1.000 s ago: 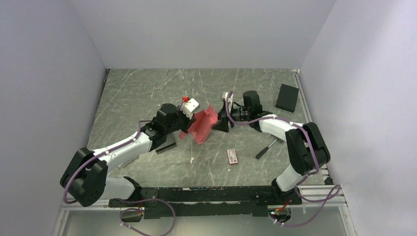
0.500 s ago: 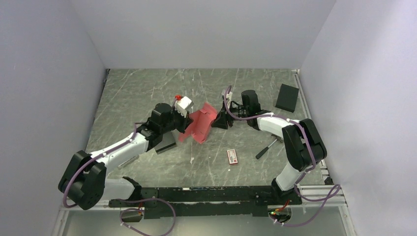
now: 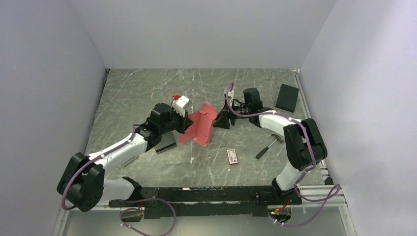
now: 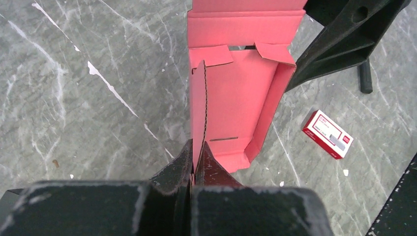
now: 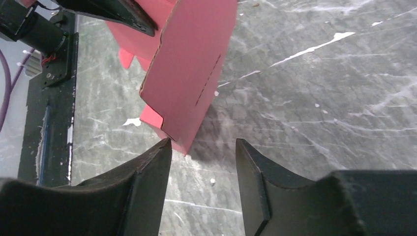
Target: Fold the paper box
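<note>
The paper box (image 3: 199,125) is red-pink card, partly folded into an open tray with raised walls and a loose top flap. It is held tilted above the table's middle. My left gripper (image 4: 196,148) is shut on the tray's left wall (image 4: 198,105), and the tray interior (image 4: 241,98) faces that camera. My right gripper (image 5: 202,142) is open just right of the box (image 5: 192,64). The box's lower corner sits at the tip of its left finger, and nothing lies between the fingers. From above, the right gripper (image 3: 220,119) touches the box's right side.
A small red-and-white packet (image 3: 232,156) lies on the table in front of the box. A black-handled tool (image 3: 267,146) lies to its right. A black rectangular box (image 3: 287,97) sits at the back right by the metal rail. A dark block (image 3: 166,144) lies under the left arm.
The left gripper has drawn back slightly to the left with the box, which now stands more upright. The right gripper stays at the box's right side, its jaws narrowing then widening a little.
</note>
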Controlling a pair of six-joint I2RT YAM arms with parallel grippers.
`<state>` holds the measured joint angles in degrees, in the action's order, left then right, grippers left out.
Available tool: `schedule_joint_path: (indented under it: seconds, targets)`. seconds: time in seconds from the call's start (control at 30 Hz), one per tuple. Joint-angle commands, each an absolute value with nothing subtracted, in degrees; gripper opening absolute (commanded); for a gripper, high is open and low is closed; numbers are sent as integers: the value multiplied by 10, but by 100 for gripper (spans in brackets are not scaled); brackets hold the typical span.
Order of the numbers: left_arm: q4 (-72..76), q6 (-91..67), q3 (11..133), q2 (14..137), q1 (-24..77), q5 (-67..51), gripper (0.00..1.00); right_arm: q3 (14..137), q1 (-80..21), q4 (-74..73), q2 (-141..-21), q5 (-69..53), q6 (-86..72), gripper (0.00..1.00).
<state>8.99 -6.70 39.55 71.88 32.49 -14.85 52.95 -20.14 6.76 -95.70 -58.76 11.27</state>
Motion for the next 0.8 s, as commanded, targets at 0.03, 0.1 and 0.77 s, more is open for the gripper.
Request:
schedule_joint_path:
  seconds: [0.03,0.1,0.77]
  targets:
    - [100,-119,403,705,339,-209,0,543,-194,111,-923,-578,149,58]
    - [97,-127,409,713,338,-218,0,540,-194,109,-913,-565,168,62]
    - [67,-123,435,744,312,-266,0,615,-159,-171,-913,-658,496,74]
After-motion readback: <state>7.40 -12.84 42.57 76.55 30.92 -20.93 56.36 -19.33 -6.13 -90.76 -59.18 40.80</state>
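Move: The left gripper is shut on the paper box's upright side panel. The middle of the box's tray lies about 6 cm to that hand's right, 2 cm back and 4 cm lower; the black case is 15 cm left and 5 cm back, on the table. From the half-open right gripper, the tray's middle is some 6 cm left, 3 cm back and 3 cm below, with the red-white pack 15 cm back and 6 cm right on the table. Raise the right gripper about 2 cm beside the tray's outer wall, going slightly forward first and then easing right. Meanwhile roll it some 25 degrees so its forward side comes up, and spread the fingers from half to nearly three quarters open. Keep the left gripper's pinch on the panel, bringing it about 1 cm right and down, its fingers tipping down some 10 degrees. ##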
